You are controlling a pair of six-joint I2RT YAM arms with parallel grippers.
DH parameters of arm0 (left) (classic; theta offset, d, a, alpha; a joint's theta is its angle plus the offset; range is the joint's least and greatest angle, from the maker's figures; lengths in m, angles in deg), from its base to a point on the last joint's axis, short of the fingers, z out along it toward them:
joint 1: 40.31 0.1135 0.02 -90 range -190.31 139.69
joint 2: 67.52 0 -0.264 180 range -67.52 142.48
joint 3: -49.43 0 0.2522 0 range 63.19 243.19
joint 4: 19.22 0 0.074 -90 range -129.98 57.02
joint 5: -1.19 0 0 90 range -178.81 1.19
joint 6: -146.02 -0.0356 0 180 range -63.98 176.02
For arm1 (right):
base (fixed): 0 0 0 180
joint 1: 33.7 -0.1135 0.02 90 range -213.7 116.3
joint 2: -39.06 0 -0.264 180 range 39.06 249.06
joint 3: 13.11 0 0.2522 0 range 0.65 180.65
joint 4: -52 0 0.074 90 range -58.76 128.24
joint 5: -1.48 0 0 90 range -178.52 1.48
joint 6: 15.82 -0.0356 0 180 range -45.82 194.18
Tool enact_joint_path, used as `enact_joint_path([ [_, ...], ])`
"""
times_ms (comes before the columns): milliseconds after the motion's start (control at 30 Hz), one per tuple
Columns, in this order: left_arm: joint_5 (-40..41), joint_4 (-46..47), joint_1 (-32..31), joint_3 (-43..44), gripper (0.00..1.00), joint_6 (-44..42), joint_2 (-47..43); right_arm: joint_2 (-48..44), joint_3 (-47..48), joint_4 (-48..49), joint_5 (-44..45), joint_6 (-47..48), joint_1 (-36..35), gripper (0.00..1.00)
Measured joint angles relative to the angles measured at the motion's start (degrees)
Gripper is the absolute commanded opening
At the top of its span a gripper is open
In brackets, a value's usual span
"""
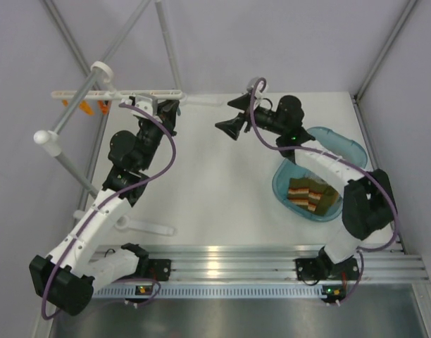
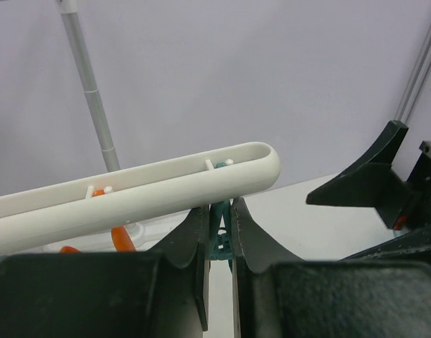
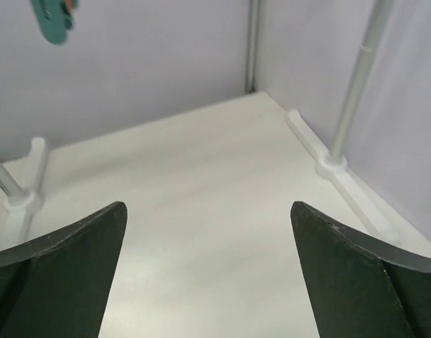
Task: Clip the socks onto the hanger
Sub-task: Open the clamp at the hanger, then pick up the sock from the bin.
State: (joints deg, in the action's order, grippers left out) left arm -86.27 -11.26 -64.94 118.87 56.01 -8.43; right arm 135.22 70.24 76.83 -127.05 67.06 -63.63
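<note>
The hanger (image 1: 117, 93), a thin white bar, runs across the back left with orange clips (image 1: 85, 107) dangling below it. Up close, the bar's rounded end (image 2: 166, 184) passes just above my left gripper (image 2: 219, 209). That gripper (image 1: 167, 113) is shut on a teal clip (image 2: 220, 236) hanging under the bar. The right gripper (image 1: 233, 116) hovers mid-table to the right of the bar's end, open wide with nothing between its fingers (image 3: 207, 208). The socks (image 1: 310, 193), olive-brown with orange and cream stripes, lie folded in a blue bin. No sock shows at the clip.
The blue bin (image 1: 280, 186) stands by the right arm, its far end beyond the arm. Thick grey poles with round caps (image 1: 75, 105) hold the hanger at the left. A white stand foot (image 1: 141, 225) lies near the left arm. A frame pole (image 3: 356, 77) and its base strip (image 3: 342, 176) line the table's far edge.
</note>
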Motion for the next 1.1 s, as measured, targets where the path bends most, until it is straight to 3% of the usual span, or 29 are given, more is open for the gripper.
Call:
enact_joint_path([
  [233, 0.3, -0.6, 0.0, 0.0, 0.00, 1.6, 0.0, -12.6, 3.4, -43.3, -0.5, 20.2, 9.3, 0.98],
  [333, 0.4, -0.8, 0.0, 0.0, 0.00, 2.0, 0.0, -16.3, 4.3, -59.3, -1.0, 29.5, 17.8, 0.81],
  [500, 0.4, -1.1, 0.0, 0.0, 0.00, 2.5, -0.1, -16.6, 6.2, -79.5, 2.8, 38.0, 29.8, 0.63],
  [567, 0.5, -1.3, 0.0, 0.0, 0.00, 2.6, -0.1, -17.4, 2.9, -82.5, 5.2, 38.0, 32.0, 0.51],
  [667, 0.8, -1.5, 0.0, 0.0, 0.00, 2.7, -0.1, -20.6, -7.3, -84.7, 9.1, 34.4, 32.0, 0.46],
  [767, 1.0, -1.7, 0.0, 0.0, 0.00, 2.8, -0.1, -22.0, -13.2, -86.2, 14.2, 29.2, 29.5, 0.46],
  [1100, 1.4, -2.1, 0.0, 0.0, 0.00, 2.9, -0.1, -17.4, -14.1, -83.5, 25.0, 16.9, 26.6, 0.46],
])
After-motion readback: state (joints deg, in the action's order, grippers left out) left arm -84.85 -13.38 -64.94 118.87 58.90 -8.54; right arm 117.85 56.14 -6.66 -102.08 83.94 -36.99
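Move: The striped sock lies in the teal basin, about 32 cm to the right hand's right, 13 cm back and 31 cm below. Just beyond that sock the grey sock is about 37 cm right, 8 cm back and equally low. The left hand already pinches the teal clamp at the hanger's end, right between its pads; from it the striped sock is roughly 52 cm right, 10 cm back and 41 cm below. Right hand sweeps about 30 cm right, then dives back towards the striped sock, pitching down, fingers half closing. ##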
